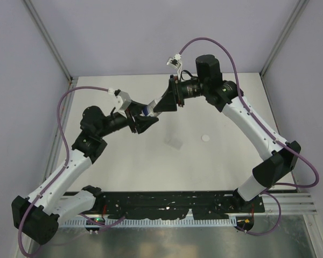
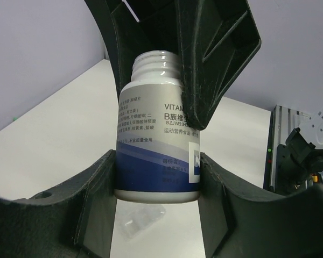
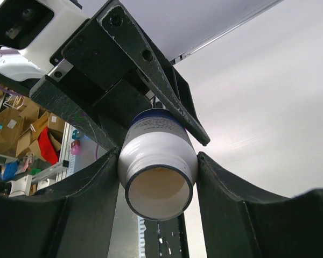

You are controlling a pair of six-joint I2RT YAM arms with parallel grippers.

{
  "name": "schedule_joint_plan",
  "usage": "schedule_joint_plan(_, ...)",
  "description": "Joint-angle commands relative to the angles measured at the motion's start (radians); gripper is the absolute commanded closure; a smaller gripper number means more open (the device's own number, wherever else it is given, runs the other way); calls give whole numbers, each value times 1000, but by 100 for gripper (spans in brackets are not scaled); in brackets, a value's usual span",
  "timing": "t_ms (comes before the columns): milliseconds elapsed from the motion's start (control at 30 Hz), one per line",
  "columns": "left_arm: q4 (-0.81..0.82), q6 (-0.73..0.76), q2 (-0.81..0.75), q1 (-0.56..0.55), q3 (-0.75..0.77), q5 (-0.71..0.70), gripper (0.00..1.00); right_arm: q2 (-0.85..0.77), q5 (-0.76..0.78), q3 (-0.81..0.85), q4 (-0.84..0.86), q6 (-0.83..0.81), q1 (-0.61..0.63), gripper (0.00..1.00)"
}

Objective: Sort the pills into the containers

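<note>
A white bottle (image 1: 146, 111) with a blue label hangs in the air between both arms, uncapped. My left gripper (image 2: 157, 161) is shut on the base of the bottle (image 2: 156, 134), a finger pressed against each side. My right gripper (image 3: 159, 158) is shut on the upper body of the bottle (image 3: 157, 156), whose open mouth faces the right wrist camera. Black right fingers (image 2: 215, 59) sit on either side of the bottle's top in the left wrist view. The clear packet (image 1: 174, 143) lies flat on the table, and this packet (image 2: 142, 223) shows below the bottle. No pills are visible.
A small white round cap (image 1: 206, 138) lies on the table to the right of the packet. Grey walls and metal posts close in the table on the left, back and right. A black rail (image 1: 167, 204) runs along the near edge.
</note>
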Motion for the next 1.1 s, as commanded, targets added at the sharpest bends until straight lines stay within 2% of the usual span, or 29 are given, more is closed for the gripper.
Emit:
schedule_joint_plan(0, 35, -12, 6, 3, 42, 16, 82, -55, -9, -3, 50, 0, 2, 83)
schedule_joint_plan(33, 35, -12, 7, 3, 42, 14, 91, -57, -10, -3, 47, -1, 2, 80)
schedule_joint_plan(67, 37, -12, 6, 3, 42, 6, 100, -61, -6, -6, 47, -5, 0, 72)
schedule_joint_plan(367, 34, -18, -14, 3, 19, -20, 100, -73, 25, -19, 13, -34, 2, 34)
schedule_joint_plan(633, 15, 13, -40, 5, -14, -23, 100, -86, 51, -14, -13, -54, -1, 20)
schedule_joint_plan(1067, -46, 95, -102, 40, -84, -17, 100, -142, 119, -68, -120, -196, -93, 8)
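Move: The pill bottle is already held by both grippers, the left one at its blue base and the right one near its neck. Its middle is about 3 cm right, 1 ahead and 2 above the left hand, and roughly 2 cm left, 1 back and 1 below the right. On the table some 34 cm below the left hand, the clear tray lies about 10 cm right and 3 ahead, and the white cap about 24 cm right and 3 ahead. Keep the left gripper's hold on the bottle's base and hold it nearly still while the right fingers open wide and let go of the neck. Then draw the right hand off to its right, about 3.5 cm and slightly forward, turning some 10 degrees, and bring the left hand, bottle in its grip, down and left about 2 cm each, away from the right fingers. ##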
